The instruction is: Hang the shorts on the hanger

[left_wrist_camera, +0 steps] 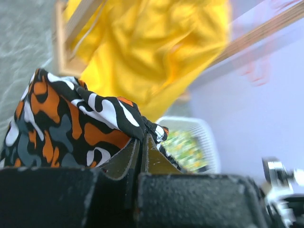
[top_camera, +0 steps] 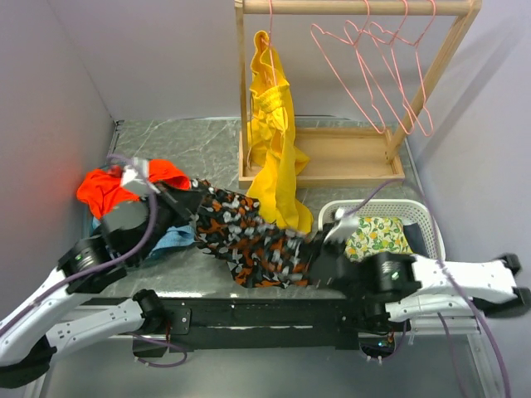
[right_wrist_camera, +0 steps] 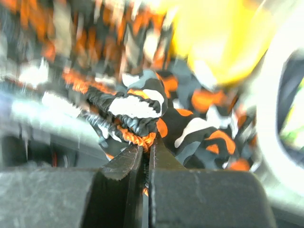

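The camouflage shorts (top_camera: 249, 236) hang stretched between my two arms above the grey table. At the shorts' left end my left gripper (top_camera: 187, 204) is shut on the fabric. The left wrist view shows its tips (left_wrist_camera: 144, 137) pinching a fold of the shorts (left_wrist_camera: 71, 118). My right gripper (top_camera: 320, 249) is shut on the shorts' right edge. The right wrist view shows the gathered waistband (right_wrist_camera: 137, 111) caught between its closed tips (right_wrist_camera: 147, 142). Several pink wire hangers (top_camera: 371, 75) hang empty from the wooden rack's rail at the back right.
A yellow garment (top_camera: 275, 145) hangs from the rack (top_camera: 332, 157) and drapes down behind the shorts. An orange-red garment (top_camera: 104, 186) and a blue cloth (top_camera: 170, 240) lie by the left arm. A white basket (top_camera: 419, 217) holding a printed cloth sits at the right.
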You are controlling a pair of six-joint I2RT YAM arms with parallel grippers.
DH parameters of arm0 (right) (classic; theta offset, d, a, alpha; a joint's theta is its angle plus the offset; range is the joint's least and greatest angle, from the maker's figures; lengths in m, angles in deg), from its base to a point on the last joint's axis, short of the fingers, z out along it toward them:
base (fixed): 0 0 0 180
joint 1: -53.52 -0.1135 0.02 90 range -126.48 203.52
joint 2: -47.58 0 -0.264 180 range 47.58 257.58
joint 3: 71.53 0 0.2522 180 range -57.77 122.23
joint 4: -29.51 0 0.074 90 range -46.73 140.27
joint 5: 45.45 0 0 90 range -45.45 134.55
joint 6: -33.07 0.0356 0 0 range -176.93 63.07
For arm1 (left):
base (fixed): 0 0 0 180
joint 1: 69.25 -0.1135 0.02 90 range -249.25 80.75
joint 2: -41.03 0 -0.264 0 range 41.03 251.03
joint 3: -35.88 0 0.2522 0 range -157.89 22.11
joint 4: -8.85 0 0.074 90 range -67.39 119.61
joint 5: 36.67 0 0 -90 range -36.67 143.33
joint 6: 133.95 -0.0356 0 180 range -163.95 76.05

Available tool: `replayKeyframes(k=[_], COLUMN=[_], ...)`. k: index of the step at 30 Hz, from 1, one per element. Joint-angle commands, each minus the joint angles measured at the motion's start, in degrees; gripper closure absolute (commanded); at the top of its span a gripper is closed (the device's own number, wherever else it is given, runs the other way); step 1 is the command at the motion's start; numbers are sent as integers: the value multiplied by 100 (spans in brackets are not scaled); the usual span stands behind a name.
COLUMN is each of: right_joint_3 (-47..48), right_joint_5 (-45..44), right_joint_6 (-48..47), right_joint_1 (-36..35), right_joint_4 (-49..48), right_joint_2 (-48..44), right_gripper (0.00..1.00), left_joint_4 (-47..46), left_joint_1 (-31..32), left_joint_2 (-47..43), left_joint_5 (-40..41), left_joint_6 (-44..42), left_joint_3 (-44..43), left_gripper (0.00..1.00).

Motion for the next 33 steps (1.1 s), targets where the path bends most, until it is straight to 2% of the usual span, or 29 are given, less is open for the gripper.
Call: replayKeyframes(k=[1, 3, 4, 6, 7, 10, 12, 14, 15, 16, 18, 20, 22, 23, 25, 26, 28, 29, 33], right_joint_3=[1125, 1636, 2230, 2744, 3172, 3449, 3152, 2380, 2064, 1382, 710, -187, -908, -1075, -1339, -1384, -1341, -1271, -404], right_joint_5=[-96, 125, 308, 450, 564, 697, 793, 933, 1178, 1293, 1687, 1926, 2234, 2305, 2532, 2569, 2743, 2832, 3096], right_joint_6=[-2916, -3986, -4254, -4938, -5064, -5294, -5198, -4987, -4716, -4566, -4076, -3557, -3309, -3081, -2956, -2886, -2903, -2990, -3184], right_joint_1=[1416, 2100, 2296, 2578, 2649, 2825, 2895, 3044, 3080, 3089, 3089, 3080, 3089, 3089, 3080, 3080, 3089, 3080, 3080], right_joint_4=[-779, -1280, -1361, -1571, -1590, -1608, -1721, -1827, -1958, -2072, -2344, -2521, -2732, -2768, -2724, -2698, -2505, -2461, -1812], right_joint_2=[-482, -387, -177, 70, 324, 598, 546, 353, 265, 73, -69, -236, -359, -386, -438, -473, -631, -693, -711], right_gripper=[100, 100, 100, 100, 100, 100, 100, 100, 100, 100, 100, 100, 93, 84, 72, 59, 48, 36, 24], left_joint_4=[-1328, -1698, -1786, -1603, -1611, -1726, -1525, -1401, -1444, -1523, -1777, -1963, -2199, -2366, -2542, -2613, -2666, -2710, -2684], left_joint_1=[-65, -56, -56, -57, -56, -56, -56, -48, -48, -56, -56, -65, -57, -65, -56, -65, -65, -65, -65], left_joint_2=[-309, -108, 6, 358, 437, 500, 430, 272, 193, 122, -89, -203, -221, -221, -212, -212, -265, -335, -458], left_joint_5=[211, 79, 0, 25, 43, 271, 534, 877, 948, 966, 861, 747, 546, 362, 167, 62, 0, -9, -45], left_joint_6=[-162, -284, -294, -85, -40, 127, 372, 618, 828, 926, 1058, 1251, 1349, 1367, 1419, 1437, 1463, 1463, 1279], left_joint_3=[-86, -357, -498, -945, -1009, -861, -485, -71, 453, 745, 1604, 2091, 2741, 2917, 3322, 3419, 3596, 3639, 3614], left_gripper=[99, 99, 99, 99, 99, 99, 99, 99, 99, 99, 99, 99, 99, 99, 99, 99, 99, 99, 98])
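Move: The shorts hang pinched between both hands. The bare table they are taken to lies some 13 cm right of the left hand, 3 cm nearer the base and 33 cm below. The red clothes' bin is about 18 cm left of that hand, level with it. From the right hand the spot lies roughly 4 cm ahead, 10 cm left and 20 cm below. The yellow garment's hem stands about 7 cm beyond the spot; the white basket is 6 cm ahead and 15 cm right of the right hand. Up, then down in one quick flick: both hands raise the pinched shorts, the left about 10 cm, the right some 23 cm while also reaching about 11 cm forward. Both then drop nearly 30 cm towards the table, the right drawing back a little. The right fingers open wide near the bottom of the drop and start to rise; the left keeps its pinch. ##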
